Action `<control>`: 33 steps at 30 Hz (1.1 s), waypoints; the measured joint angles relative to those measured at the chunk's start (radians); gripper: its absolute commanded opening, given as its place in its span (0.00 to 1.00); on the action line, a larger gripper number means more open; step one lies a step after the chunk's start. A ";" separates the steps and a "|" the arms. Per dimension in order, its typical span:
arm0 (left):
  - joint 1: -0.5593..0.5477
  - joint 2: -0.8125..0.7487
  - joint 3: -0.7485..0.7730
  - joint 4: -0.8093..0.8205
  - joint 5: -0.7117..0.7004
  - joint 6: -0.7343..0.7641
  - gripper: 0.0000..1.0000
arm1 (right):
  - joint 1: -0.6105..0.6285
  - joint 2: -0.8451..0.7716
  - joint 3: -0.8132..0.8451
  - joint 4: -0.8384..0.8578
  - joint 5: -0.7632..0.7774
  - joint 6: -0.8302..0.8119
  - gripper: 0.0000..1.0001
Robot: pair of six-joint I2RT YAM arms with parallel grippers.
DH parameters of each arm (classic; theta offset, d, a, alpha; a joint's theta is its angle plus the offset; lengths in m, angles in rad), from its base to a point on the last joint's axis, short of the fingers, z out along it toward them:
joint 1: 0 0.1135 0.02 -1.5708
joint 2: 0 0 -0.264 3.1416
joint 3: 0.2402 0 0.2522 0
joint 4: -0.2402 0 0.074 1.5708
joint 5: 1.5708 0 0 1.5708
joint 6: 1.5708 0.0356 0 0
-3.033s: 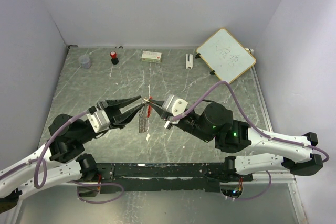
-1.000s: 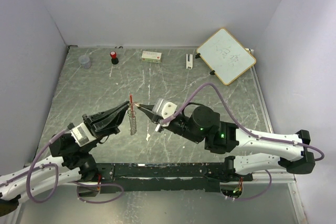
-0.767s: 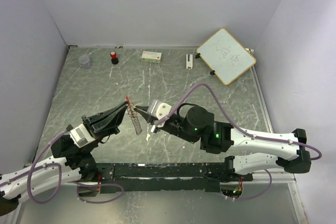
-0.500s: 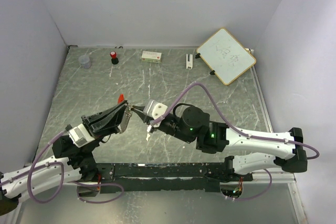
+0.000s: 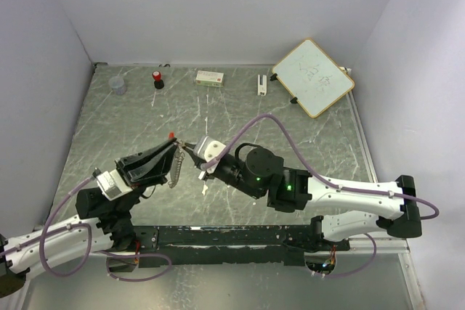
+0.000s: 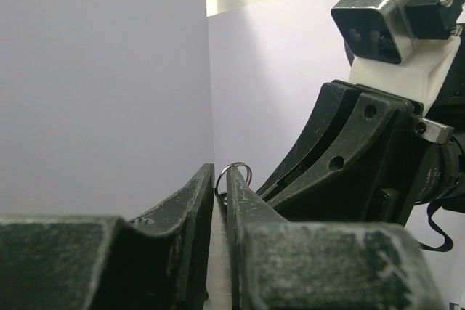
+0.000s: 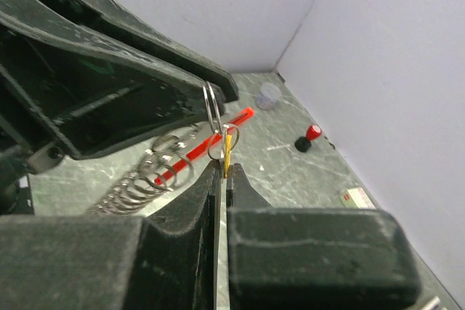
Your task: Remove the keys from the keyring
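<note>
The keyring (image 6: 234, 173), a thin silver loop, sits pinched at the tips of my left gripper (image 6: 220, 173), whose jaws stand a hair apart on it. A chain of silver rings (image 7: 138, 179) dangles from it above the table (image 5: 174, 172). My right gripper (image 7: 221, 167) is shut on the small yellow key (image 7: 228, 147), which is still threaded on a ring. The long red key (image 7: 218, 133) hangs behind it. In the top view both grippers meet tip to tip, left gripper (image 5: 176, 152) and right gripper (image 5: 187, 147), with the red key (image 5: 171, 136) poking up between them.
Along the back wall stand a clear cup (image 5: 118, 85), a red-capped black bottle (image 5: 158, 78), a white box (image 5: 210, 77) and a small white block (image 5: 261, 83). A whiteboard (image 5: 313, 76) leans at the back right. A white scrap (image 5: 205, 189) lies under the right arm.
Both grippers have shifted left together with the bunch. The right arm stretches further across. The ring chain has swung and now hangs lower left. The left jaws have nearly closed.
</note>
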 measured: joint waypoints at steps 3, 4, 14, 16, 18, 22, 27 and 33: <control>0.000 -0.048 0.007 -0.095 -0.022 -0.008 0.30 | 0.001 -0.006 -0.001 -0.025 0.039 -0.010 0.00; 0.000 -0.067 0.013 -0.140 -0.029 -0.010 0.30 | 0.002 -0.011 -0.002 -0.035 0.049 -0.012 0.00; 0.000 -0.195 0.118 -0.417 -0.115 -0.009 0.30 | 0.002 -0.066 -0.010 -0.131 0.160 -0.040 0.00; 0.000 -0.202 0.124 -0.467 -0.132 -0.003 0.31 | 0.002 -0.066 -0.010 -0.151 0.174 -0.043 0.00; 0.000 -0.201 0.135 -0.517 -0.145 0.002 0.31 | 0.002 -0.066 -0.008 -0.168 0.185 -0.046 0.00; 0.000 -0.186 0.175 -0.603 -0.166 0.014 0.33 | 0.006 -0.061 0.022 -0.217 0.208 -0.057 0.00; 0.000 -0.154 0.216 -0.667 -0.167 0.033 0.40 | 0.033 -0.048 0.078 -0.249 0.249 -0.080 0.00; 0.000 -0.092 0.255 -0.740 -0.142 0.053 0.53 | 0.060 -0.040 0.090 -0.253 0.288 -0.111 0.00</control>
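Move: Between the two sets of fingertips stands the keyring, its middle about 1 cm to the right of and 1 cm above the left hand, its edge at those nearly shut fingers. From the right hand, which already grips a yellow piece on it, the ring's middle is about 1 cm left, 1 cm ahead and 1 cm up. The coiled piece hangs some 6 cm below the left hand, 1 cm back and level sideways; the red piece is 2 cm ahead, 2 cm left and 4 cm below. Opening to about half, the left fingers let go of the keyring; the hand backs off about 2.5 cm left, then works forward and down and back to the right, its upward-pointing fingers tipping over forward and right. The right hand keeps its pinch on the yellow piece and draws the ring away some 5 cm right and slightly forward, swinging clockwise, with a small dip and rise. ##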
